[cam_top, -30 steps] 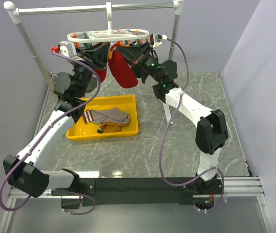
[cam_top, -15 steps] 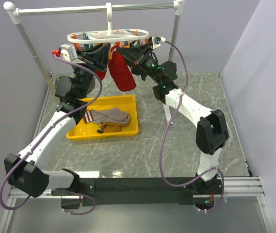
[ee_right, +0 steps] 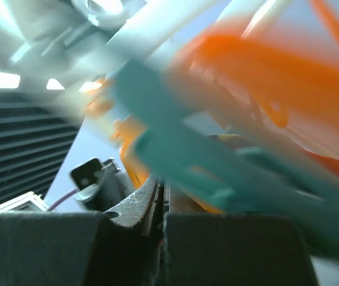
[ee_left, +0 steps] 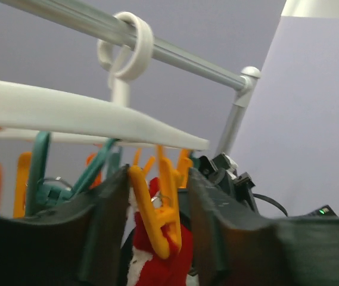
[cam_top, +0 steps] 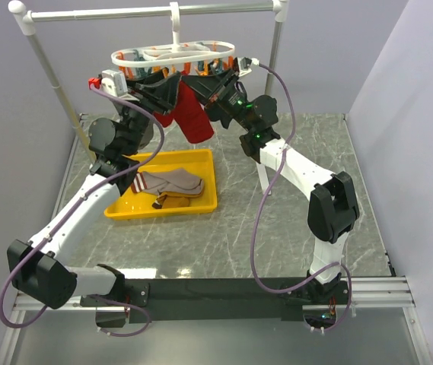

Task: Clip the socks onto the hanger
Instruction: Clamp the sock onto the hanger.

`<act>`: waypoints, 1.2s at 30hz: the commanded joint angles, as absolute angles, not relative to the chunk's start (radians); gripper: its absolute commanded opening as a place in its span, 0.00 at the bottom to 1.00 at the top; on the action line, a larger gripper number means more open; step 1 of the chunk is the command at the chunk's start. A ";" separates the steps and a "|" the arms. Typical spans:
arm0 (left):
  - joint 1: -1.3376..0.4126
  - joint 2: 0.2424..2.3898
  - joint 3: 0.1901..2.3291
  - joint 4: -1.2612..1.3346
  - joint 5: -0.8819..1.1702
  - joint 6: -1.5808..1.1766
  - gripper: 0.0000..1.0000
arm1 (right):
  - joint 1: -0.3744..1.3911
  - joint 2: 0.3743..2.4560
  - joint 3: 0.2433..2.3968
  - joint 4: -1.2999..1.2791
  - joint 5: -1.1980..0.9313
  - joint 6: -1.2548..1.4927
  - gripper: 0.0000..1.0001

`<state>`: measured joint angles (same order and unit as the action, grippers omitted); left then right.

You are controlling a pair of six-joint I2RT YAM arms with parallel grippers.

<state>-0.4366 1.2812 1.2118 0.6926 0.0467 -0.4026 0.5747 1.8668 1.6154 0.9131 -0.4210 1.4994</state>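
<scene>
The white oval hanger hangs by its hook from the rail, with orange and teal clothespins under it. Two red socks dangle below its middle. My left gripper is open just under the ring. In the left wrist view its fingers flank an orange clothespin that pinches the white-striped cuff of a red sock. My right gripper is shut at the top of the red sock. Its jaws are pressed together under blurred pins. Grey-beige socks and a brown-mustard one lie in the tray.
A yellow tray sits on the marble table left of centre. The white pole-and-rail stand spans the back, with posts at the far left and at the centre right. Purple cables loop from both arms.
My left jaws have parted from around the orange clothespin. The left gripper has shifted slightly right.
</scene>
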 commanded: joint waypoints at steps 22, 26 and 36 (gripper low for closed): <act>-0.454 1.063 1.250 0.223 -0.139 -0.515 0.76 | 0.578 1.740 1.649 0.614 -0.479 1.182 0.59; -0.453 1.048 1.278 0.105 -0.159 -0.518 0.78 | 0.574 1.646 1.666 0.355 -0.422 0.925 0.78; -0.448 1.006 1.342 -0.271 -0.190 -0.597 0.80 | 0.575 1.378 1.548 0.011 -0.187 0.479 0.85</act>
<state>-0.4492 1.0466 1.3186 -0.1333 -0.1768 -0.5598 0.5781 1.4570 1.6005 0.1226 -0.2859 0.6777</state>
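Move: Between the left fingertips sits the orange clip, about 1 cm ahead of the hand point. The teal clip lies some 5 cm left and 3 cm ahead of this hand, and the hanger's near rim is about 4 cm above and 1 cm ahead. The right fingers pinch the red sock's cuff, its middle about 8 cm below and 1 cm right of them; from that hand the orange clip is roughly 4 cm left, 1 cm ahead and 1 cm up. Opening wide, the left fingers let go of the orange clip at the sock's cuff, then back away and left, then dip about 6 cm, tilting some 30 degrees downward. The right hand keeps its pinch and eases slightly down; then its fingers open, release the red sock, sink a little more, and swing right, back and up, away from the hanger. ##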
